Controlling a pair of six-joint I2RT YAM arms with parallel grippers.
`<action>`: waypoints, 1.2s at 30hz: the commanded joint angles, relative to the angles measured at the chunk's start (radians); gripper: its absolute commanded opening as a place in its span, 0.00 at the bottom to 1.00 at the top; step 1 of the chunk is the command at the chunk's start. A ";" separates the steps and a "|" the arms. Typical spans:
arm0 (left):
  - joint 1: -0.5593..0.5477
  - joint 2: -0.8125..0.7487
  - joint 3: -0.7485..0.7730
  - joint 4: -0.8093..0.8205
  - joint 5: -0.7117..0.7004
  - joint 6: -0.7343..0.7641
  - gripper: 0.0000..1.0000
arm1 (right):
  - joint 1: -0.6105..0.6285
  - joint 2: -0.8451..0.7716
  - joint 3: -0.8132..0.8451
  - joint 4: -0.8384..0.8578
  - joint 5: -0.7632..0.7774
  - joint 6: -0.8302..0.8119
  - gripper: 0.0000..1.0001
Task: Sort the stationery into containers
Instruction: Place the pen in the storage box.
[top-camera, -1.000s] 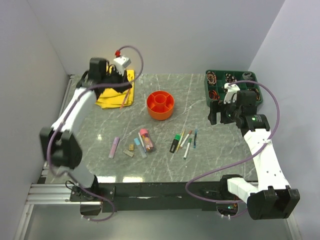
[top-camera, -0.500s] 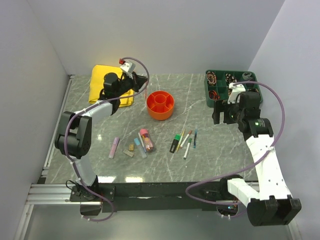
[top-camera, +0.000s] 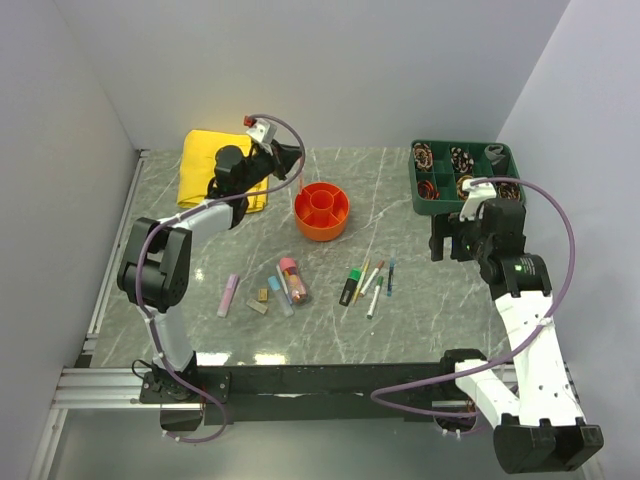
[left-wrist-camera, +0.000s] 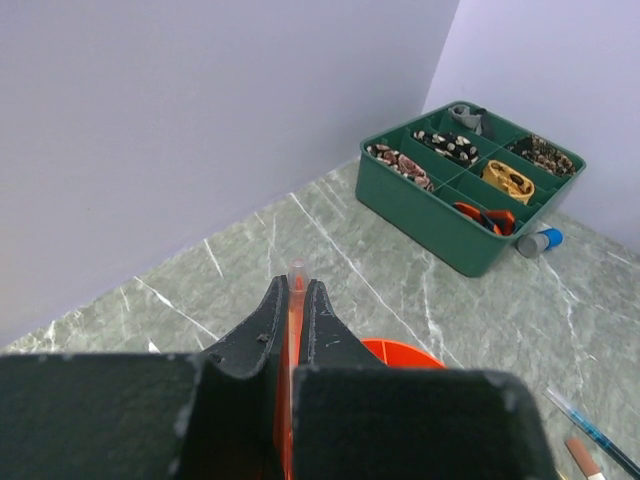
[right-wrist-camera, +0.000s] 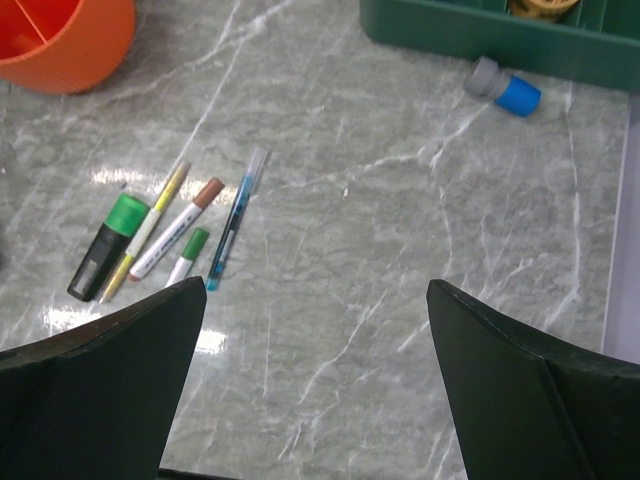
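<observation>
My left gripper (left-wrist-camera: 296, 300) is shut on a thin translucent orange pen (left-wrist-camera: 297, 272), whose tip pokes out past the fingertips. It hovers at the back left of the round orange container (top-camera: 322, 210), whose rim (left-wrist-camera: 405, 350) shows just beyond the fingers. More stationery lies on the table: a lilac stick (top-camera: 229, 294), small tan blocks (top-camera: 260, 301), a pink-capped tube (top-camera: 293, 281), and a row of pens and markers (right-wrist-camera: 165, 232). My right gripper (right-wrist-camera: 315, 290) stands open above bare table, to the right of those markers.
A green divided tray (top-camera: 418, 196) with small parts stands at the back right. A blue-capped grey piece (right-wrist-camera: 505, 88) lies in front of it. A folded yellow cloth (top-camera: 203, 168) lies at the back left, behind the left arm.
The left arm has swung right from above the yellow cloth to the orange container, still shut on the pen. The right arm has drifted slightly right and nearer.
</observation>
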 joint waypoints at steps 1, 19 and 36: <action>-0.018 -0.007 -0.033 0.049 -0.011 0.006 0.01 | -0.006 -0.015 -0.018 0.000 -0.002 0.003 1.00; -0.015 -0.117 -0.066 -0.167 -0.080 0.072 0.55 | -0.006 0.089 -0.001 0.059 -0.175 0.197 0.97; 0.132 -0.769 -0.240 -0.903 -0.379 0.130 0.77 | 0.266 0.510 0.057 0.150 -0.162 0.601 0.65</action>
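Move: Below the left hand, which already holds the pen upright, sits the round orange storage box, its middle about 18 cm down, 5 cm right and 4 cm back; the yellow cloth lies some 20 cm left, 8 cm ahead, 22 cm down. From the right hand the brown-capped marker is about 16 cm left, 3 cm ahead, 19 cm down; the blue pen 12 cm left and 3 ahead, the highlighter 21 cm left and level with it. Sinking about 6 cm, the left hand lowers the pen into the left side of the storage box, opens its fingers to let go, then climbs well clear, swinging left and back towards the cloth side. The right hand, after a near-still start, sweeps some 13 cm left and 9 cm down towards the loose pens, rolling and tipping down, its fingers partly closing on nothing. ##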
